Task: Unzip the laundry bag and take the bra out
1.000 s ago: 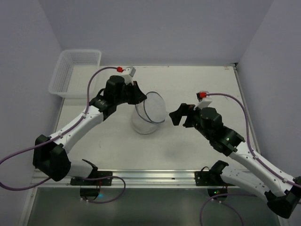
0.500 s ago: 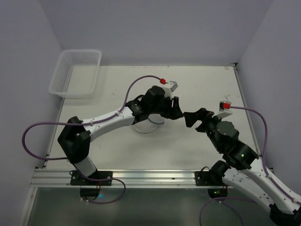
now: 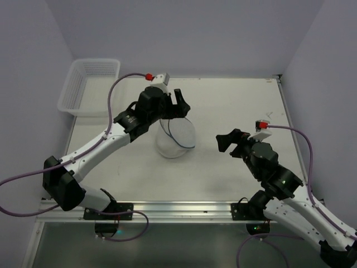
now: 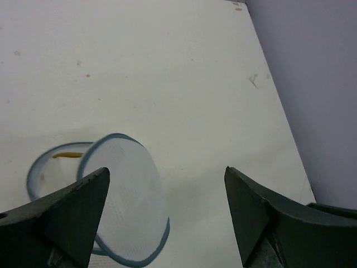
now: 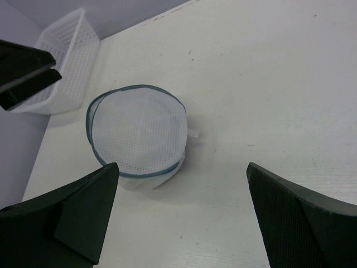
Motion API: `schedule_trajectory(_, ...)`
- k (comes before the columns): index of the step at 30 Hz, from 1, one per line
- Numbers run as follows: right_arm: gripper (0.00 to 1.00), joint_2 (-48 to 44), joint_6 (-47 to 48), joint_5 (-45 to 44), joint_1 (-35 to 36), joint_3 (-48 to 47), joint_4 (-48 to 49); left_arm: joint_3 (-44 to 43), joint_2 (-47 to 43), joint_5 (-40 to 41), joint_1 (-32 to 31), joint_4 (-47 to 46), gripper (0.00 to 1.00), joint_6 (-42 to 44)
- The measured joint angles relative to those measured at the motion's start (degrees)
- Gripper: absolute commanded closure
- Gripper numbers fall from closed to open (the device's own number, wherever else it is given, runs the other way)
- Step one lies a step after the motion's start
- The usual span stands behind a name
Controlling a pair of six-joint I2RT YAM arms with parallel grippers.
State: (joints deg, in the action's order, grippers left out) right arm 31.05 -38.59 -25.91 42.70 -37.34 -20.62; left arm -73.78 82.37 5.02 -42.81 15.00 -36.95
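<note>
The laundry bag [image 3: 177,137] is a round white mesh pouch with a grey-blue zipper rim, lying mid-table. In the left wrist view the laundry bag [image 4: 124,204] shows its round lid tilted up off a second rim, with a thin yellow strip [image 4: 69,155] in the gap. The bra itself is hidden. My left gripper [image 3: 181,105] hovers open just beyond the bag's far edge and holds nothing. My right gripper [image 3: 227,144] stands open to the right of the bag, apart from it. From the right wrist, the bag [image 5: 139,134] lies ahead of the wide-open right gripper [image 5: 181,173].
A white slatted plastic basket [image 3: 89,85] sits at the far left corner, also seen as the basket [image 5: 62,66] from the right wrist. Walls close the table at the back and on both sides. A metal rail [image 3: 178,209] runs along the near edge.
My left gripper opened and swung from over the bag's right side back to its far edge. The right gripper stayed open and barely shifted.
</note>
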Motion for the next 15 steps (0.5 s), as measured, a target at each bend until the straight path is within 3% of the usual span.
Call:
schedule_trajectory(4, 0.01, 1.53, 0.26, 0.57, 0.0, -0.04, 0.07, 0.57, -0.98, 1.16, 4.31, 2.49, 0.13, 0.0)
schedule_trajectory(15, 0.01, 3.85, 0.24, 3.17, 0.0, -0.04, 0.44, 2.45, 6.47, 0.04, 4.5, 8.02, 0.16, -0.39)
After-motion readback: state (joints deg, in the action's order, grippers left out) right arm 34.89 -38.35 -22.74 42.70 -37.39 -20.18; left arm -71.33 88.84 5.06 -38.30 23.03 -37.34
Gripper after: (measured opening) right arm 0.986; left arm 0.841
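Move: The unzipped laundry bag sits almost under the left hand: its middle is about 3 cm ahead, 3 cm to the left and some 19 cm below. The gap in its rim, with something brown showing inside, faces its far-left side, roughly 6 cm ahead and 6 cm left of that hand and 15 cm down. From the right hand the bag lies about 12 cm ahead, 20 cm to the left and 17 cm lower. Swinging about 3 cm left and slightly forward at first, the left hand then sinks almost straight down, some 9 cm, towards the opened laundry bag. On the way its wide-open fingers tip further down and its left side rolls up, each by 10 to 15 degrees; no touch on the bag can be seen. The open right hand only eases about 2 cm down and to the left. ##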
